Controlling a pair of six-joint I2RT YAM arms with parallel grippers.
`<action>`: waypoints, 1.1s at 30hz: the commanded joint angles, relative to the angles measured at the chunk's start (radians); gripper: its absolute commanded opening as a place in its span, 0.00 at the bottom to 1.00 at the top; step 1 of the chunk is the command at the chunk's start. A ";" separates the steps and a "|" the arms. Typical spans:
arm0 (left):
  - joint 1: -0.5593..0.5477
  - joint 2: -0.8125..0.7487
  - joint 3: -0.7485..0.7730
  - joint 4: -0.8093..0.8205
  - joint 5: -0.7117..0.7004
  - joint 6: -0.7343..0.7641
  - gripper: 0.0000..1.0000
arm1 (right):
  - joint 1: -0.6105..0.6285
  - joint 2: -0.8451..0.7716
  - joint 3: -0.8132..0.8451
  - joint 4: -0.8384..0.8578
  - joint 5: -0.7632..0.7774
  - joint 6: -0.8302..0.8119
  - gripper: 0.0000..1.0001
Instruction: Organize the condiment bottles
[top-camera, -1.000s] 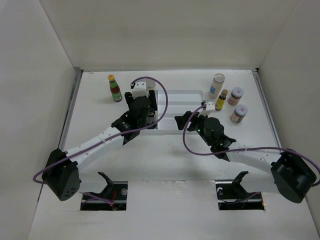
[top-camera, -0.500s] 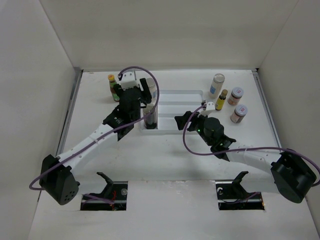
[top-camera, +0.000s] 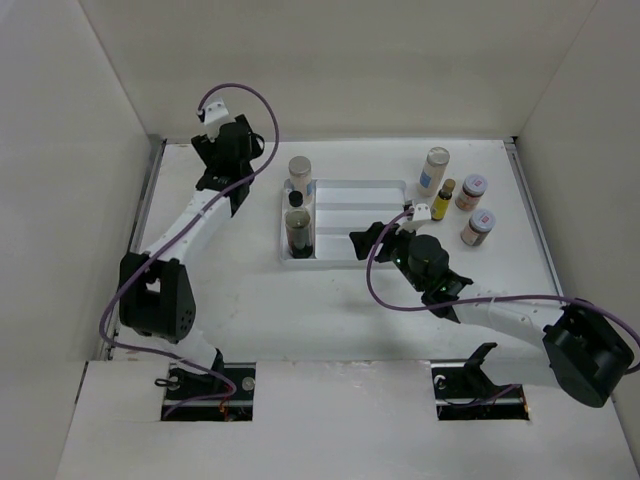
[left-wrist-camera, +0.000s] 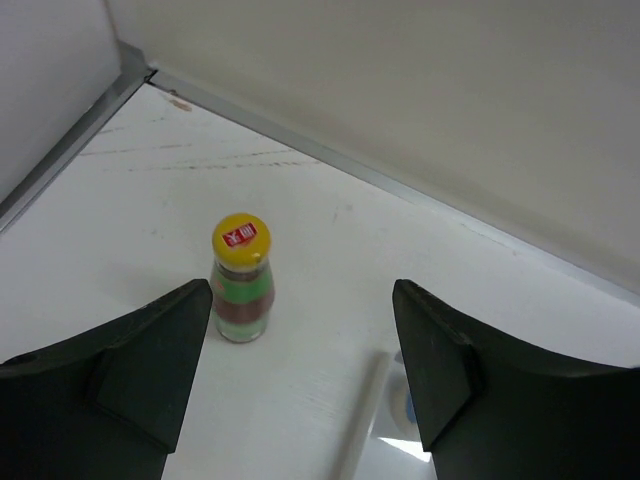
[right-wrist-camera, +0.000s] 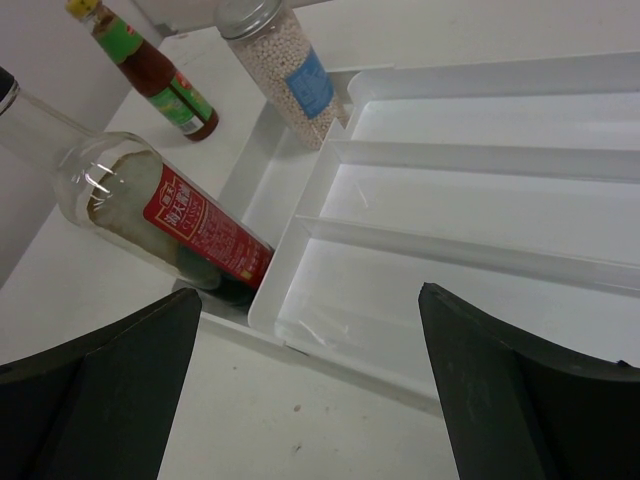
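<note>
My left gripper (top-camera: 228, 160) is open and empty at the back left. In the left wrist view the red sauce bottle (left-wrist-camera: 241, 280) with a yellow cap stands upright just beyond the left finger (left-wrist-camera: 150, 370); the arm hides it from above. The white tray's (top-camera: 400, 186) left compartment holds a silver-capped jar of white beads (top-camera: 300, 170) and a black-capped dark bottle (top-camera: 298, 234). My right gripper (top-camera: 375, 237) is open and empty at the tray's near edge (right-wrist-camera: 300, 345). The red-labelled bottle (right-wrist-camera: 170, 215), bead jar (right-wrist-camera: 285, 70) and sauce bottle (right-wrist-camera: 150, 75) show there.
At the back right stand a white-capped bottle (top-camera: 434, 170), a small yellow bottle (top-camera: 443, 200) and two pink-lidded jars (top-camera: 471, 190) (top-camera: 479, 227). The tray's other compartments (right-wrist-camera: 470, 200) hold nothing. Walls close in the table at the left, back and right.
My left arm has swung from the tray's left compartment to the back-left corner, leaving the dark bottle standing in the tray. The right arm has stayed where it was.
</note>
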 joint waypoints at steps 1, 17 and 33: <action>0.061 0.071 0.129 -0.084 0.064 -0.028 0.71 | -0.009 -0.010 0.003 0.044 0.015 0.013 0.97; 0.134 0.247 0.252 -0.162 0.087 -0.026 0.58 | -0.016 -0.004 0.003 0.044 0.010 0.016 0.98; 0.167 0.251 0.218 -0.150 0.092 -0.034 0.21 | -0.016 -0.018 -0.001 0.044 0.015 0.016 0.98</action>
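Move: The sauce bottle with the yellow cap stands about 5 cm ahead of the left gripper and 5 cm to its left, its middle some 18 cm below. The pale-filled jar is about 4 cm ahead of that gripper and 16 cm to its right; the tall glass bottle lies some 12 cm back and 15 cm to its right. From the idle right gripper the sauce bottle is roughly 22 cm ahead and 41 cm to the left. Bring the open left gripper down about 8 cm onto the top of the sauce bottle, going forward and left some 5 cm each, most of that early, while the fingers tip down about 15 degrees. Then sink nearly straight, narrowing the fingers, and pinch the bottle's top at the yellow cap with both fingertips, easing slightly left. ##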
